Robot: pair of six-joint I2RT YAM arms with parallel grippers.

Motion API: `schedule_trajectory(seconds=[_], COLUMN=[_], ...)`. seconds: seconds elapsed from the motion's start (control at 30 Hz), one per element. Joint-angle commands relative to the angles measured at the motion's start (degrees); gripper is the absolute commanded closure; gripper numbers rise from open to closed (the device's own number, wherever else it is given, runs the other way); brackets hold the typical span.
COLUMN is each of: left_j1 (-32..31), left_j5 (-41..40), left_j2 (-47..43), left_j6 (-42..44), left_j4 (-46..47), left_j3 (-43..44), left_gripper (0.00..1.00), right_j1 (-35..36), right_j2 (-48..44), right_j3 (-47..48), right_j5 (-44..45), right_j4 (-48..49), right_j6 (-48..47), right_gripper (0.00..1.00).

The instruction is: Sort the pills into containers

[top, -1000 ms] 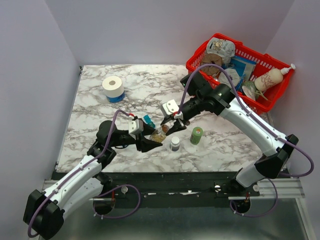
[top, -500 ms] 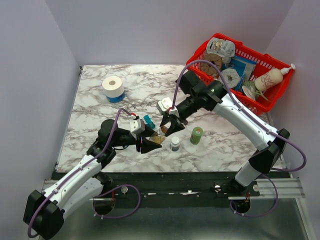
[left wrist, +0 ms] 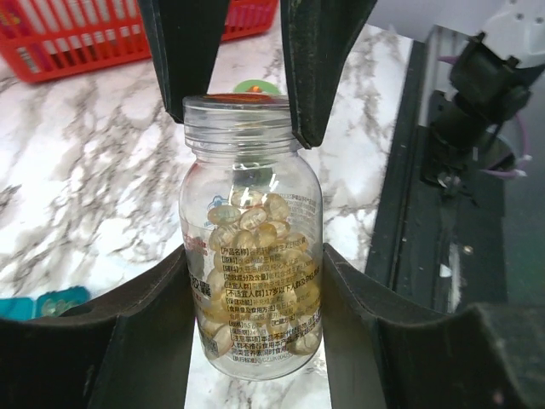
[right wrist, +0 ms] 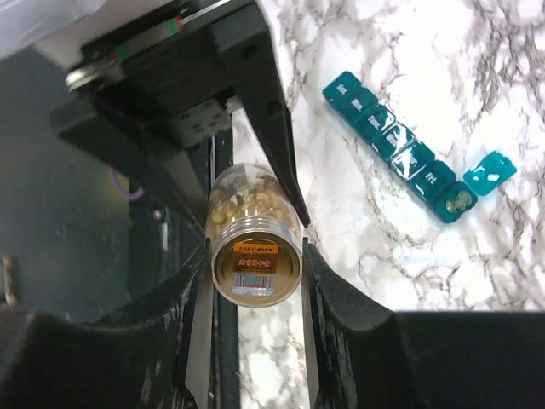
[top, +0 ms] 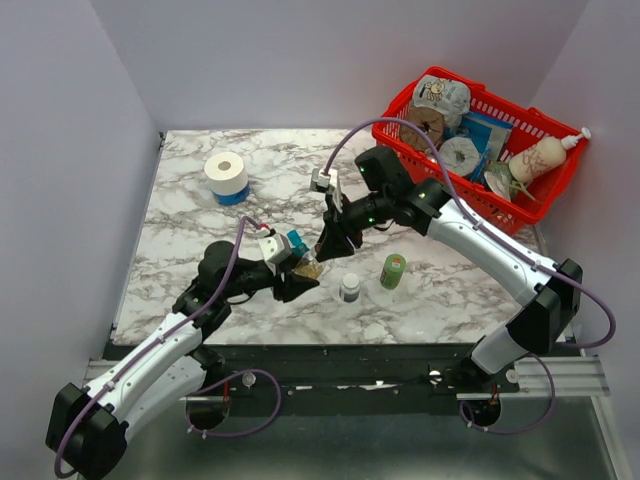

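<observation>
A small clear bottle [left wrist: 253,256] full of yellowish pills [left wrist: 255,226] is held over the marble table [top: 200,230]. My left gripper [left wrist: 254,324] is shut on its lower body. My right gripper [right wrist: 255,273] is shut on its tan cap [right wrist: 255,271], one finger against each side. In the top view the two grippers meet at the bottle [top: 307,268], just in front of the blue containers strip [top: 297,241]. The strip [right wrist: 400,153] lies flat; its end lid [right wrist: 490,170] is open, with pills [right wrist: 456,203] in that compartment.
A bottle with a white cap [top: 349,288] and a green bottle [top: 393,270] stand right of the grippers. A red basket [top: 480,140] of goods sits at the back right. A paper roll [top: 226,175] stands at the back left.
My right arm has swung left and its wrist has turned upward while staying on the cap. The left gripper and the bottle have shifted slightly back and left.
</observation>
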Motion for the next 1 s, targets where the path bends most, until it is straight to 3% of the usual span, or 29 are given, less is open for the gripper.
schedule_trajectory(seconds=[0.0, 0.1, 0.23, 0.33, 0.43, 0.6, 0.67, 0.83, 0.97], left_j1=[-1.10, -1.02, -1.02, -1.02, -0.93, -1.02, -1.01, -0.84, -0.84], left_j5=[-7.77, -6.55, -4.09, -2.94, -2.68, -0.13, 2.32, 9.62, 13.41], left_j2=[-1.49, -1.23, -2.10, -2.55, -3.60, -3.61, -3.43, -2.20, -0.88], left_j6=[-0.81, -0.72, 0.50, 1.74, 2.97, 3.15, 3.23, 3.67, 2.97], left_j4=[19.06, 18.88, 15.99, 12.47, 10.54, 9.74, 9.22, 9.13, 9.13], left_j3=[2.49, 1.88, 1.26, 1.26, 1.09, 1.18, 1.53, 2.75, 4.07], left_gripper=[1.00, 1.00, 1.00, 1.00, 1.00, 1.00, 1.00, 1.00, 1.00], right_j1=[1.54, 1.63, 1.28, 0.05, -0.83, -1.27, -1.27, -1.27, -1.01], right_j2=[3.45, 3.19, 1.44, 1.08, 0.99, 0.47, 0.38, -1.64, 1.25], right_j3=[-4.44, -3.30, 3.27, 7.94, 12.86, 18.92, 20.69, 17.03, 17.61], right_j5=[2.59, 0.66, -1.80, -4.27, -6.02, -10.15, -13.12, -17.27, -18.68], right_j4=[4.27, 4.09, 1.73, -2.05, -6.10, -13.56, -19.42, -35.71, -37.28], right_j6=[16.64, 14.89, 8.14, 3.39, -2.85, -12.52, -22.69, -63.97, -68.87], right_gripper=[0.83, 0.72, 0.37, 0.17, 0.08, 0.02, 0.02, 0.00, 0.01])
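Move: The right hand's fingers are already shut on the lid of the pill jar, which the left hand holds; the lid is about 3 cm right of the left hand, 4 cm above and 1 cm ahead. From the right hand, the white bottle stands some 5 cm ahead, 7 cm right; the green can about 9 ahead, 18 right; the teal pill organizer roughly 12 ahead, 12 left; all 20-odd cm below. Opening wide off the lid, the right hand rises 10 cm, then backs away, turning counter-clockwise; left lifts jar. ##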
